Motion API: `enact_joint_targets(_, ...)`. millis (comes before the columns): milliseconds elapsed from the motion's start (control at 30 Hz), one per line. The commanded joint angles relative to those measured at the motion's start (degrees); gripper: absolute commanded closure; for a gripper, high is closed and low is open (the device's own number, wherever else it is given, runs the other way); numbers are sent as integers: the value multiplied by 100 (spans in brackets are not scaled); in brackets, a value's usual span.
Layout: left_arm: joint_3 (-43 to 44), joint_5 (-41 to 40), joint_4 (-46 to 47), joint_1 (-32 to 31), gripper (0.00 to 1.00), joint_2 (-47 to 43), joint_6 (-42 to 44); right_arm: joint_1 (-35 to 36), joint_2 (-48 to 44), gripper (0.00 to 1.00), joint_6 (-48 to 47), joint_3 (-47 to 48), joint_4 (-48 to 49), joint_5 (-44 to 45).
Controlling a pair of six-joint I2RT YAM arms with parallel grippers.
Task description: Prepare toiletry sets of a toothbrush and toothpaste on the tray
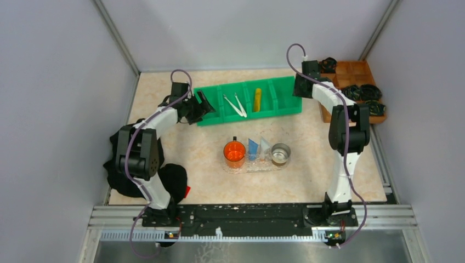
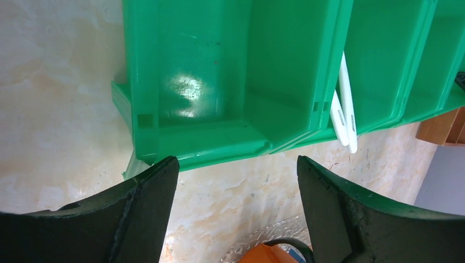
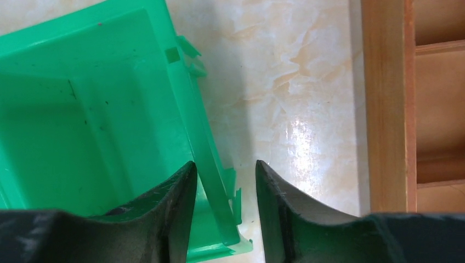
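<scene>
Two white toothbrushes (image 1: 234, 105) (image 2: 344, 104) lie in the second compartment of the green bin (image 1: 285, 96) (image 2: 192, 137) (image 3: 82, 109). A yellow toothpaste tube (image 1: 257, 99) lies in the compartment beside them. A blue toothpaste tube (image 1: 253, 148) and a white one (image 1: 265, 147) stand on the clear tray (image 1: 247, 169) (image 2: 257, 241), between an orange cup (image 1: 234, 152) and a metal cup (image 1: 281, 154). My left gripper (image 1: 202, 105) (image 2: 237, 170) hangs wide open at the bin's left end, holding nothing. My right gripper (image 1: 300, 86) (image 3: 225, 163) is open, its jaws astride the bin's right end wall.
A brown wooden compartmented box (image 1: 356, 71) (image 3: 384, 104) with black items sits at the back right, close to the right gripper. A black cloth heap (image 1: 170, 181) lies by the left arm's base. Grey walls close in three sides.
</scene>
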Motion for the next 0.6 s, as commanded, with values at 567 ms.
enact_joint_targets(567, -548, 15, 76, 119, 16, -251, -97, 16, -678, 91, 109, -1139, 181, -183)
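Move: The green box's right end wall already runs slantwise between the right gripper's open fingers. Its middle is about 3 cm ahead, 1 cm left and 2 cm below. The yellow toothpaste stands some 19 cm left of this hand and level with it, the wooden organizer about 22 cm right and 4 cm ahead, both around 4 cm lower. From the left gripper that end wall lies roughly 42 cm right, 7 cm ahead and 3 cm below. Close the right gripper on the green box's right end wall, near its front corner, one finger inside and one outside, while easing down about 1 cm and slightly left. Keep it firmly pinched and draw back towards the base some 2 cm. Meanwhile lower the left gripper, wide open and empty, about 3 cm beside the box's near left side, then ease it back a little. ##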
